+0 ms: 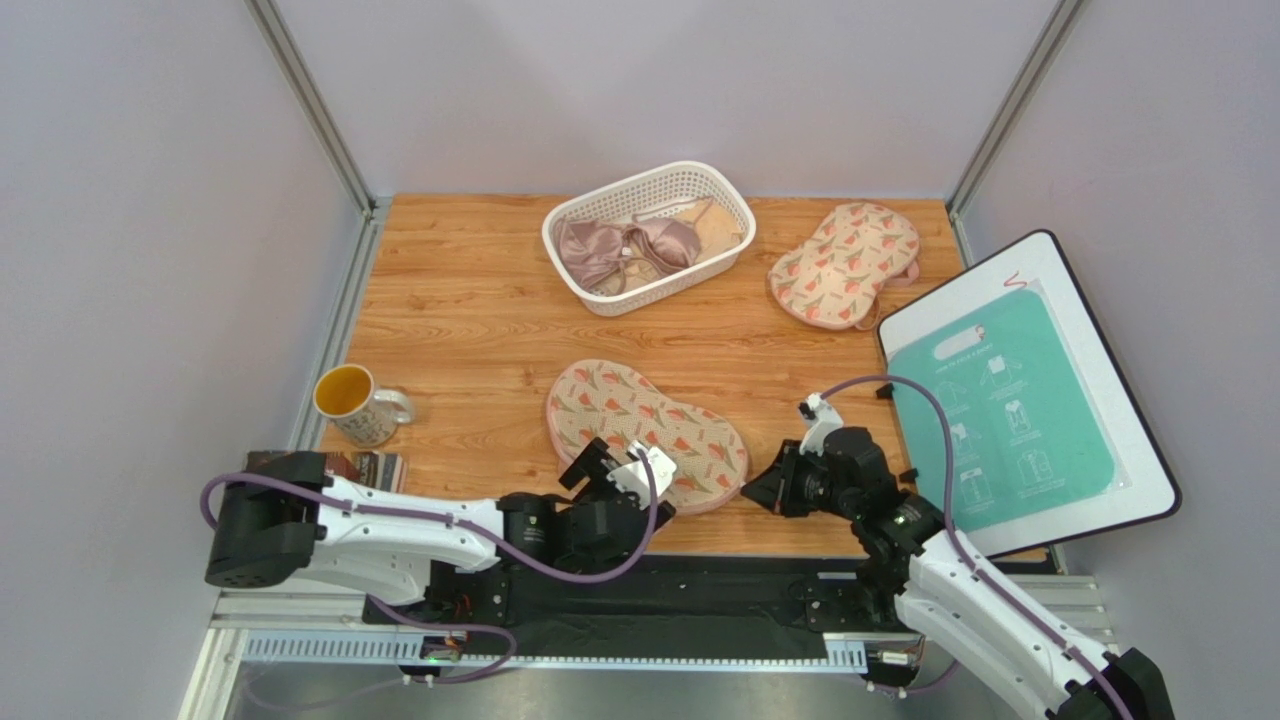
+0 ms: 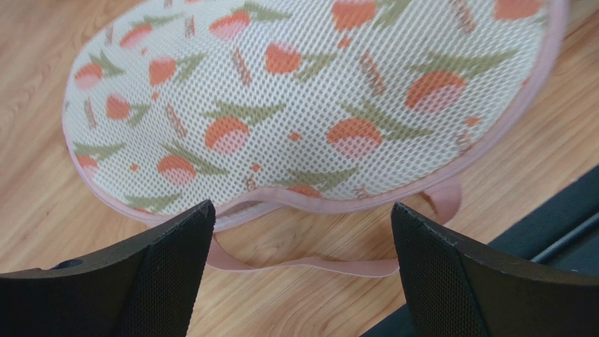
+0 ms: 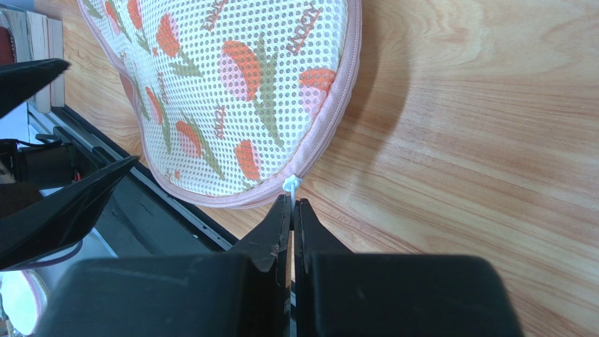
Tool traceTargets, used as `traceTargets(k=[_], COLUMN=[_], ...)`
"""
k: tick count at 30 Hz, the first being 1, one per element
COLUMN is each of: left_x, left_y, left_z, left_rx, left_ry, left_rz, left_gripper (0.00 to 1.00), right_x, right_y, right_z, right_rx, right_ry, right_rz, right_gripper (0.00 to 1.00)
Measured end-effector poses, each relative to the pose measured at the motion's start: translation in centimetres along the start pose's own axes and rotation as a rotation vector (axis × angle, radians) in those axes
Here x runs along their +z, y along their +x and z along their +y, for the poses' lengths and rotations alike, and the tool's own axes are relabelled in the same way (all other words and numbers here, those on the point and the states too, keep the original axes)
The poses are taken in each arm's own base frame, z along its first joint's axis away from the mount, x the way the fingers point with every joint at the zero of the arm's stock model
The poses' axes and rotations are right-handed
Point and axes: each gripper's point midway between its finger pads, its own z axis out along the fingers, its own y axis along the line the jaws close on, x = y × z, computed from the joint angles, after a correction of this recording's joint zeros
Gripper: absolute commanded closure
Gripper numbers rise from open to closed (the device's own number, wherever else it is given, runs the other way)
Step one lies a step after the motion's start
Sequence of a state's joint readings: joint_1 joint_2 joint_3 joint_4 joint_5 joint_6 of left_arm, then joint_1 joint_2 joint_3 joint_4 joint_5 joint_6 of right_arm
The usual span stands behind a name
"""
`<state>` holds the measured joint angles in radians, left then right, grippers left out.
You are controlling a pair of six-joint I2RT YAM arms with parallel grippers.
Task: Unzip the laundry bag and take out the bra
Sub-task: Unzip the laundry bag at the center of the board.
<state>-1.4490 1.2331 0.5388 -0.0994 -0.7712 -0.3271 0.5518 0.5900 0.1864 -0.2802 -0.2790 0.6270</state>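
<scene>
The laundry bag (image 1: 646,432), a flat floral mesh pouch with pink zip edging, lies near the table's front edge. My left gripper (image 1: 631,468) stands open at its near rim; in the left wrist view the bag (image 2: 302,105) fills the top, and its pink loop strap (image 2: 309,265) lies on the wood between my wide-apart fingers (image 2: 302,210). My right gripper (image 3: 292,203) is shut on the small white zip pull (image 3: 291,184) at the right end of the bag (image 3: 225,91). The bra is in view.
A white basket (image 1: 649,236) at the back holds a mauve satin bra (image 1: 624,245). A second floral bag (image 1: 845,264) lies back right. A white board with a teal sheet (image 1: 1022,398) sits at the right, a mug (image 1: 353,402) at the left, a black mat (image 1: 676,585) along the near edge.
</scene>
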Motion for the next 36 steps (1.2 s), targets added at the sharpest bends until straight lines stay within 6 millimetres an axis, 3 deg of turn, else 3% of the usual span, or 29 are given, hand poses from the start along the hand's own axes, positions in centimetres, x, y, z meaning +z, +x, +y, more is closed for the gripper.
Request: traceTargets(k=[8,12,18,22,27,36], left_x=[-1.3,0.0,2.6,3.5,4.4,5.9], left_y=[-7.0,-8.4,-8.2,-7.8,-7.5,-5.3], left_z=[-2.5,-5.3,-10.0,-11.4,-12.3,-12.4], left_rx=[-0.022,0.014,0.097,0.119,0.131,0.161], left_ry=[0.108,0.158,0.230,0.255,0.256,0.205], left_rz=[-0.138,-0.137,-0.093,-0.074,-0.063,-0.019], left_gripper=[0.07,0.11,0.14,0.18,0.32,0.37], right_x=[0.0,0.0,0.0,0.0,0.0,-0.1], right_y=[0.0,0.0,-0.1,-0.1,-0.1,-0.1], right_z=[0.0,0.0,0.1,0.1,0.1,0.1], right_rx=[-0.001,-0.001,-0.002,-0.002,-0.002,-0.003], right_ry=[-0.001,-0.002,-0.003,-0.003,-0.004,-0.005], right_rz=[-0.002,-0.003,-0.003,-0.004,-0.005,-0.006], right_gripper=[1.00,1.00,1.00,1.00,1.00,1.00])
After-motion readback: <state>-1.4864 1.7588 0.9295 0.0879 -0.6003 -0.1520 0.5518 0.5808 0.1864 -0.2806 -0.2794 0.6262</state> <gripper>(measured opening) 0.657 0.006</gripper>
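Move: To the left hand's right, about 14 cm off, 2 cm nearer the base and 4 cm lower, is the zipped edge of the laundry bag next to the zipper pull; the pull is some 17 cm right, level fore and aft, 3 cm down. The bag's middle lies roughly 5 cm ahead, 3 cm right and 5 cm below. From the right hand, which grips the pull at its fingertips, that edge is about 3 cm left, 2 cm back and 1 cm down. Swinging rightward about 14 cm in an arc, the left hand first rises some 5 cm, then sinks to slightly below its starting height, easing back a little and turning about 15 degrees clockwise. Its fingers close from wide open to about two-thirds, set around the zipped edge near the pull, not pinching it yet. The right hand stays put, still pinching the pull. ##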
